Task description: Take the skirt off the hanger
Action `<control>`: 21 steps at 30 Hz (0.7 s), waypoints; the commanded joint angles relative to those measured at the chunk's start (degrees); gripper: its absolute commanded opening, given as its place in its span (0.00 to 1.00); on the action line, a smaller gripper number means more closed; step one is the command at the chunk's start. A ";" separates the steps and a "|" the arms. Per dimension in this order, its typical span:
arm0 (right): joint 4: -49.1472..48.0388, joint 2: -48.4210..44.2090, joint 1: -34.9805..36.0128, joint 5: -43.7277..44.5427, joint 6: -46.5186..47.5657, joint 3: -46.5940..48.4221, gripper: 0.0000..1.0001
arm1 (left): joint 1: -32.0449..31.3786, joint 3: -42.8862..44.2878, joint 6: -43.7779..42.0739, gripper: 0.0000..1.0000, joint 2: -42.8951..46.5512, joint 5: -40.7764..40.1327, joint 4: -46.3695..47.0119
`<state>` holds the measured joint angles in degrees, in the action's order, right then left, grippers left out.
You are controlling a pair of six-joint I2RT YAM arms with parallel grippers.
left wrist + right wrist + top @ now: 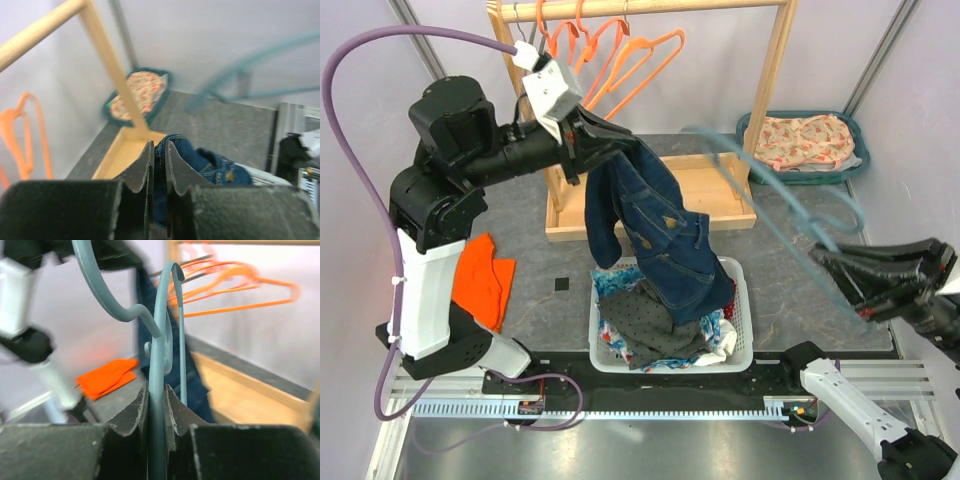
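The skirt (655,225) is dark blue denim and hangs from my left gripper (620,135) above the white basket. My left gripper (160,150) is shut on the skirt's (210,162) top edge. The hanger (790,205) is teal, motion-blurred, and held out to the right, apart from the skirt. My right gripper (825,262) grips it; in the right wrist view that gripper (156,390) is shut on the hanger's bar (157,365), with the skirt (195,385) behind.
A white basket (745,330) full of clothes sits under the skirt. A wooden rack (770,80) with orange hangers (620,50) stands behind. An orange cloth (485,280) lies at left. A teal tray (855,130) with floral fabric is at back right.
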<state>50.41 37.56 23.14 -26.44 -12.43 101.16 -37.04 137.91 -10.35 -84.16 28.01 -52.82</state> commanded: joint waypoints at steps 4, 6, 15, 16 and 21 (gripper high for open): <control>-1.72 7.69 0.24 30.90 -2.33 -1.14 0.00 | -12.35 9.22 3.40 0.12 -1.45 2.84 4.03; -2.95 9.81 0.24 31.01 -4.09 -2.54 0.00 | -12.88 9.84 3.93 0.08 -1.27 3.28 4.39; -3.57 17.80 0.24 37.24 -6.12 -6.77 0.00 | -12.97 14.06 6.30 0.04 1.36 3.45 5.97; -4.26 18.33 0.24 37.25 -6.21 -7.03 0.00 | -12.97 13.71 7.87 0.04 1.80 4.24 5.71; -6.64 20.44 0.24 37.07 -6.47 -7.74 0.00 | -12.97 7.74 12.54 0.14 4.97 16.62 5.27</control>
<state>48.84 58.24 23.16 8.56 -17.85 92.99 -49.65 148.11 -4.05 -82.59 34.50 -52.80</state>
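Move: Below and behind the left hand, which already holds the denim skirt by its upper edge, lies the white basket: about 9 cm back, 10 cm right and 49 cm down. The orange hangers hang some 12 cm ahead of that hand. From the right hand, which holds the empty blue hanger, the rack's right post stands roughly 28 cm ahead and 3 cm right, the teal tray 39 cm ahead and 16 cm right, the white basket 6 cm ahead and 12 cm left. Swinging the empty blue hanger out towards the rack's right post and the teal tray, the right hand goes forward about 21 cm while sinking 10, turning clockwise and tipping down, grip kept. The left hand keeps its pinch on the skirt and draws back some 12 cm, rising 6 and turning clockwise about 20 degrees, after a short swing right and back. ##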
